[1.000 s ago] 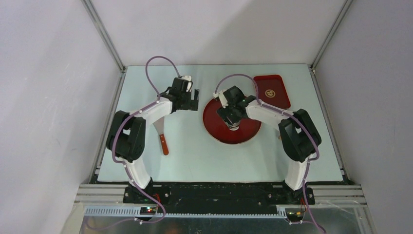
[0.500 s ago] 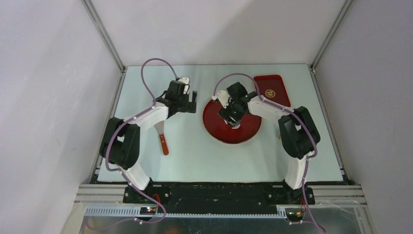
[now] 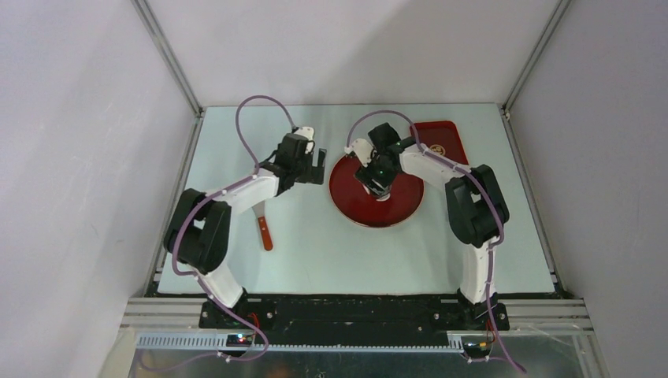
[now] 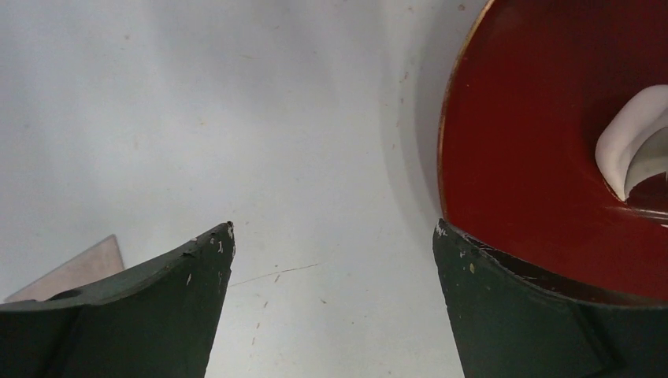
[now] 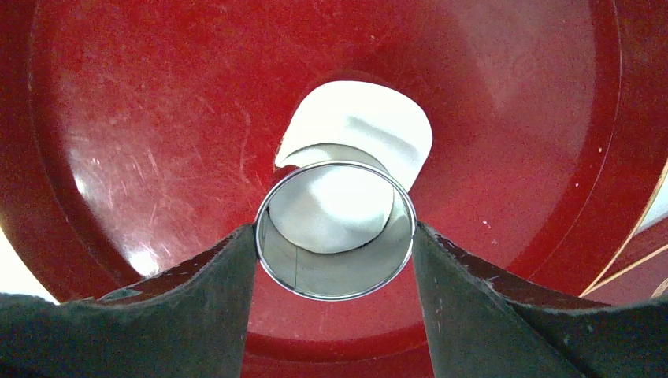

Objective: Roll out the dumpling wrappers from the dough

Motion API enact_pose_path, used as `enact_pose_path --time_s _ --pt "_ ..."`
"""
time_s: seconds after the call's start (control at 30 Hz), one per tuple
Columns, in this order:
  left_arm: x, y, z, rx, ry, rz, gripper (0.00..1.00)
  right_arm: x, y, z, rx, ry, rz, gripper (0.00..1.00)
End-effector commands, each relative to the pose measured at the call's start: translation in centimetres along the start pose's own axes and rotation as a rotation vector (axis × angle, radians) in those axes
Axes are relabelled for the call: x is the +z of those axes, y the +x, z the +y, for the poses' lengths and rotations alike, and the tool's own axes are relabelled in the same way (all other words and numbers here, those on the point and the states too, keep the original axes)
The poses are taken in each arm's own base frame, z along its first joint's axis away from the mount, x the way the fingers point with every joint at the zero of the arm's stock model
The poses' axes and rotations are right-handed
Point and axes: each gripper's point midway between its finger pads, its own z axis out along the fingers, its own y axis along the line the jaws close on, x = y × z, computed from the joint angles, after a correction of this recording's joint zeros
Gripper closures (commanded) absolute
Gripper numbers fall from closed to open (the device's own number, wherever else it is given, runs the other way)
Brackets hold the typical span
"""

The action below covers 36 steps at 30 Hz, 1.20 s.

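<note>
The dough (image 5: 370, 118) is a flat white sheet with a curled cut edge, lying in the middle of the round red plate (image 5: 142, 118). My right gripper (image 5: 334, 228) is shut on the shiny metal ring cutter (image 5: 331, 272) and holds it upright on the sheet's near edge. White dough shows inside the ring; whether it is a cut disc I cannot tell. No dumpling wrappers lie apart in view. My left gripper (image 4: 332, 228) stands open and empty over bare table, just left of the plate (image 4: 528, 142). From the left wrist the dough (image 4: 630, 142) shows at the right edge.
A rectangular red tray (image 3: 441, 146) sits at the back right, beside the plate (image 3: 354, 209). A scraper with a red-brown handle (image 3: 264, 228) lies on the table under the left arm. The grey walls close in on three sides.
The right gripper has carried the ring cutter a little toward the far side of the plate. The left gripper has drifted slightly right, toward the plate's rim.
</note>
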Motion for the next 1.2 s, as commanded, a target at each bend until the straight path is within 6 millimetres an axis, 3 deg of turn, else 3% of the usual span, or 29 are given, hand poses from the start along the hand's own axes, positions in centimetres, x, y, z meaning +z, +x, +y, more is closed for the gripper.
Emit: enact_pose_path --time_s 0.0,0.23,0.47,0.63,0.83,0.93,1.07,1.17 --pt "0.8 -2.2 -1.7 0.013 -0.022 -0.067 0.0 2.8 6.5 2.7 0.163 -0.055 0.258 0.67" --pt "1.9 -0.6 -4.8 0.076 0.018 -0.025 0.0 2.5 5.2 2.1 0.143 -0.059 0.339 0.64" --pt "3.1 0.6 -5.3 0.08 0.029 0.011 0.01 2.9 5.0 2.9 0.163 -0.127 0.378 0.62" --pt "3.3 1.2 -5.5 0.069 0.03 0.025 0.06 3.1 5.0 2.4 0.188 -0.104 0.37 0.64" --pt "3.8 2.1 -5.8 0.051 0.035 0.046 0.18 3.1 5.5 2.1 0.175 -0.012 0.265 0.75" --pt "4.0 2.6 -6.0 0.045 0.044 0.059 0.21 3.0 5.9 2.6 0.186 0.006 0.204 0.75" --pt "4.4 3.3 -6.1 0.039 0.047 0.079 0.26 2.7 4.9 2.1 0.221 0.054 0.109 0.74" --pt "4.5 3.6 -6.0 0.038 0.044 0.084 0.26 2.5 4.8 1.7 0.234 0.083 0.082 0.67"
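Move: The plate's left rim lies about 7 cm to the left hand's right, nearly level front-to-back and some 7 cm below. The cutter stands about 20 cm to that hand's right, no farther out, and the scraper some 9 cm to its left and 8 cm back. The right hand grips the cutter on the dough, whose middle is about 4 cm below and 2 cm left of it; the red tray is some 14 cm right and 13 cm farther out. Rightwards, then mostly down: the left hand swings about 5 cm towards the plate's left rim and sinks some 6.5 cm in all, tipping slightly downward as its wide-open fingers start to close around the rim. The right hand stays in place, still gripping the cutter on the dough, rocks it one way and back past its start, and twists about 10 degrees clockwise. ##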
